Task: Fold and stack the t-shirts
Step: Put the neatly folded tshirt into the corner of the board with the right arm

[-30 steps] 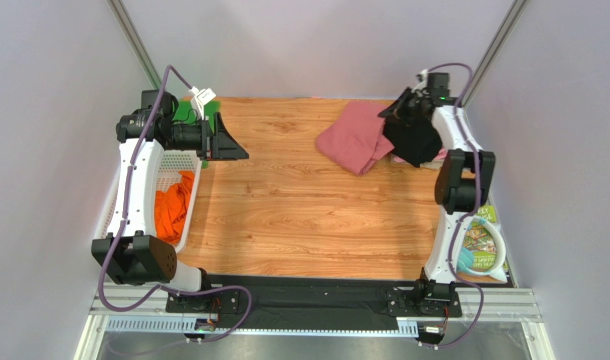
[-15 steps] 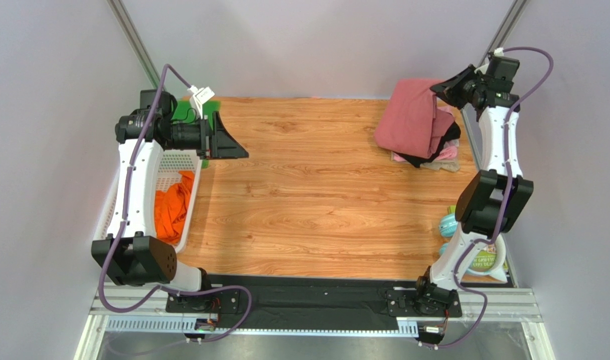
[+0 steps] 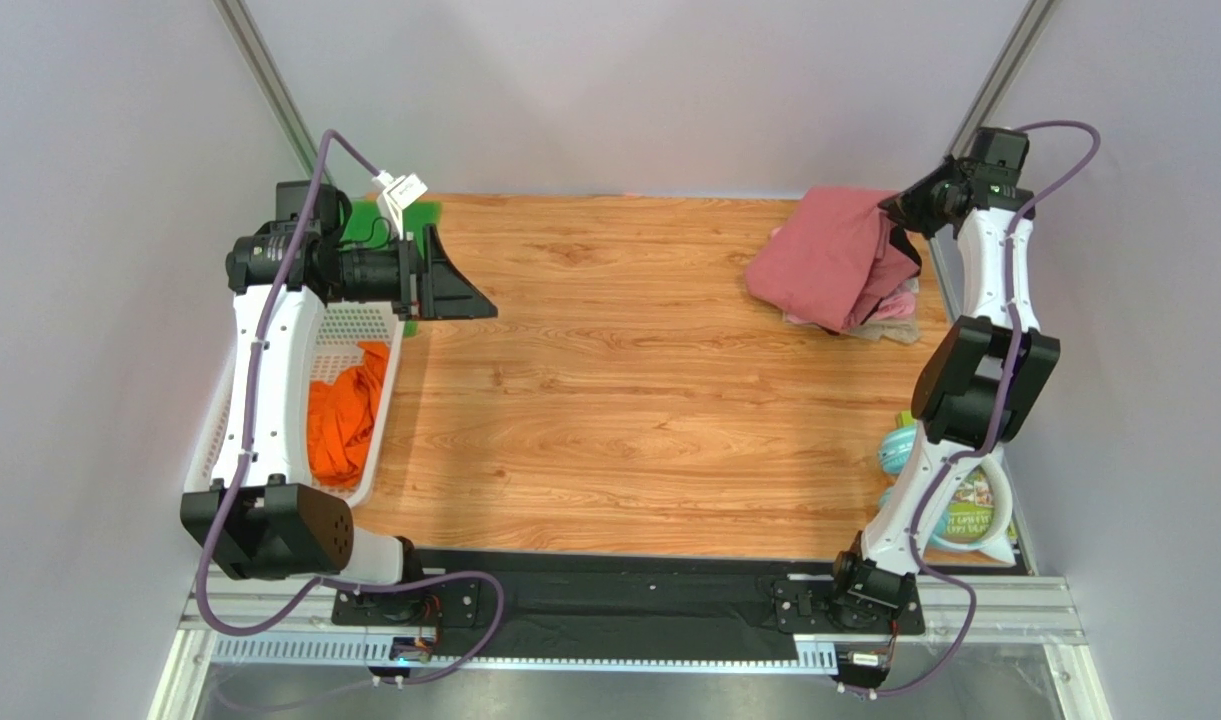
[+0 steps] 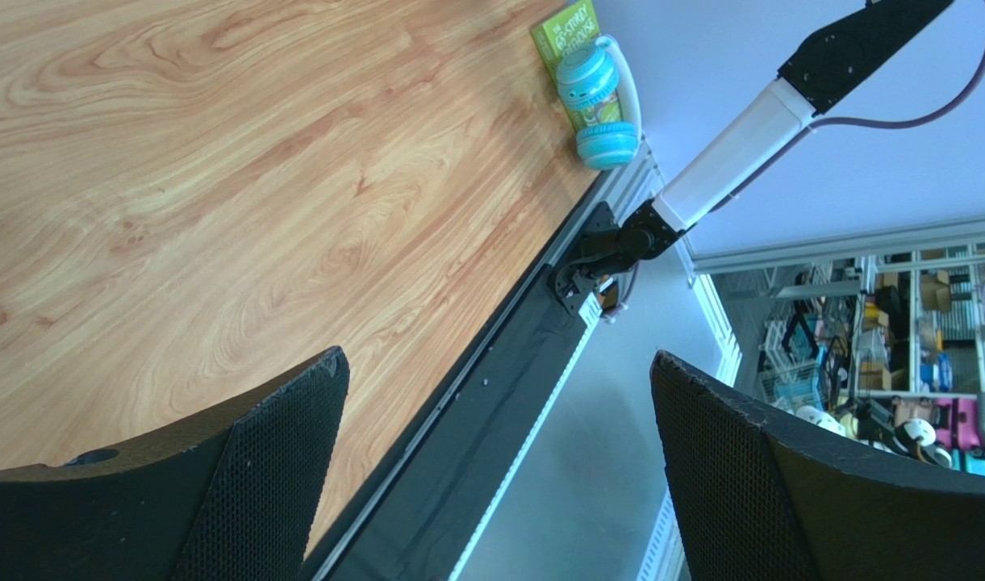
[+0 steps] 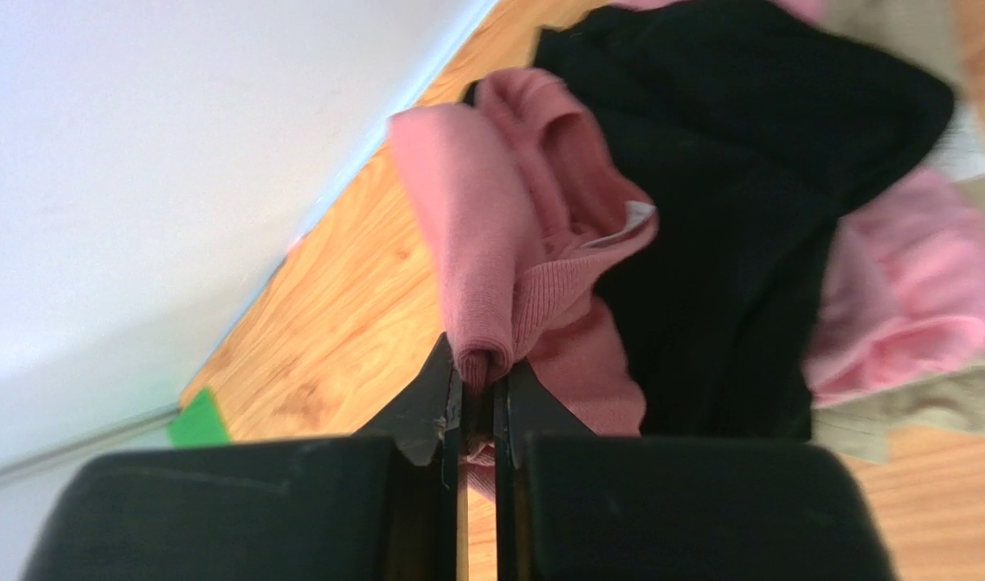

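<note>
The dusty-rose t-shirt (image 3: pixel 830 258) lies bunched over a pile at the table's back right corner. My right gripper (image 3: pixel 897 210) is shut on a fold of it; in the right wrist view the rose cloth (image 5: pixel 491 254) is pinched at the gripper (image 5: pixel 478 373). A black t-shirt (image 5: pixel 727 182) and a pale pink one (image 5: pixel 915 285) lie under it. An orange t-shirt (image 3: pixel 346 413) sits in the white mesh basket (image 3: pixel 364 321) at the left. My left gripper (image 3: pixel 459 281) hangs open above the table's back left with nothing between its fingers (image 4: pixel 497 363).
A green patch (image 3: pixel 370 225) lies at the back left corner. A green package (image 3: pixel 965 488) and a teal toy (image 3: pixel 897 447) lie by the right arm; the left wrist view shows the same toy (image 4: pixel 600 103). Some beige cloth (image 5: pixel 933 412) lies under the pile.
My right arm has swung back and to the right, pulling the dusty-rose t-shirt from the back middle onto the pile in the corner. The left arm has stayed put.
</note>
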Tool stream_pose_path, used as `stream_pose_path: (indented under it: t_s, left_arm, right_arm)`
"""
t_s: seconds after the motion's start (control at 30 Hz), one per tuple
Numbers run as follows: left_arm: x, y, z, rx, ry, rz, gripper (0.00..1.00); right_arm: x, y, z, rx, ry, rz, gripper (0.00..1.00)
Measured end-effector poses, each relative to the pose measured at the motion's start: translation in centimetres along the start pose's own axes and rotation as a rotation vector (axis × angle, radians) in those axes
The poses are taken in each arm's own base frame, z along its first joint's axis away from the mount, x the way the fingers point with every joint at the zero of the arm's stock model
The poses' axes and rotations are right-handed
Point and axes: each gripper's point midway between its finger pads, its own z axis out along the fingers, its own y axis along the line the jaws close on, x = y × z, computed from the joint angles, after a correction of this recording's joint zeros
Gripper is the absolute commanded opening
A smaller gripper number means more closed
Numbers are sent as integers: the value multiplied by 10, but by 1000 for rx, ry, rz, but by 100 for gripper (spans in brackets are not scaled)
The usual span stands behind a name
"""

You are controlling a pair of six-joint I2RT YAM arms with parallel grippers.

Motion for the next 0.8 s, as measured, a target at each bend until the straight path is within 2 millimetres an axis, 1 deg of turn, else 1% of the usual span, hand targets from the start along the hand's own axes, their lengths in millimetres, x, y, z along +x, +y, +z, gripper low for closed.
stream_pose_path:
  t_s: [0.03,0.07,0.1,0.17,0.2,0.27,0.3,0.37,0.4,0.47,0.53,0.57,0.67,0.73,0.8]
  left_arm:
    - [0,0,0,0,0,1,100]
    - [0,0,0,0,0,0,100]
    - [0,0,0,0,0,0,100]
    - [0,0,0,0,0,0,100]
    - [0,0,0,1,0,0,100]
    - [0,0,0,1,0,0,100]
    - [0,0,0,1,0,0,100]
    - [0,0,0,1,0,0,100]
    - [0,0,0,1,0,0,100]
    - [1,0,0,1,1,-2,100]
    - [2,1,1,1,5,-8,100]
    - [3,2,1,1,7,-12,100]
    - [5,3,2,2,11,-20,100]
    - [6,4,2,2,14,-25,100]
    - [7,4,2,2,15,-27,100]
  right_arm:
    - [-3,-5,0,27,-13,2,6]
    - [-5,-11,-1,55,-26,5,17]
    - [-7,-18,-1,87,-32,8,32]
    - [-10,-30,1,147,-31,13,43]
    - [-15,-34,4,170,-37,9,52]
    - [-21,-44,12,217,-36,2,64]
    - [-24,-50,17,245,-38,-7,72]
    - [-22,-69,23,323,-28,-14,76]
    - [-17,-82,24,376,-13,-16,79]
    - [-9,-99,19,460,9,-16,80]
    - [-8,-108,13,515,7,-16,82]
    - [-11,-110,9,540,-6,-17,82]
    - [-21,-112,-5,589,-59,-20,83]
    - [-29,-103,-19,585,-95,-17,84]
    - [-37,-87,-33,549,-126,-13,84]
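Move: The folded pink t-shirt is still pinched at its far right corner by the right hand and already drapes over the clothes pile, its middle about 9 cm to that hand's left, level ahead and 13 cm below. The pile's middle is some 5 cm left, 2 cm nearer and 16 cm down; its beige bottom cloth pokes out about 11 cm back, straight below in line. From the idle left hand the pile lies roughly 27 cm ahead and 59 cm right. The pink t-shirt's far right corner is let go as the right fingers open from shut to wide while the hand travels about 8 cm right, away from the pile's middle. Along the way it sinks some 7 cm and draws back about 5, then rises again by about 5 cm, the wrist tipping farther down and turning clockwise, some 20 degrees each. ##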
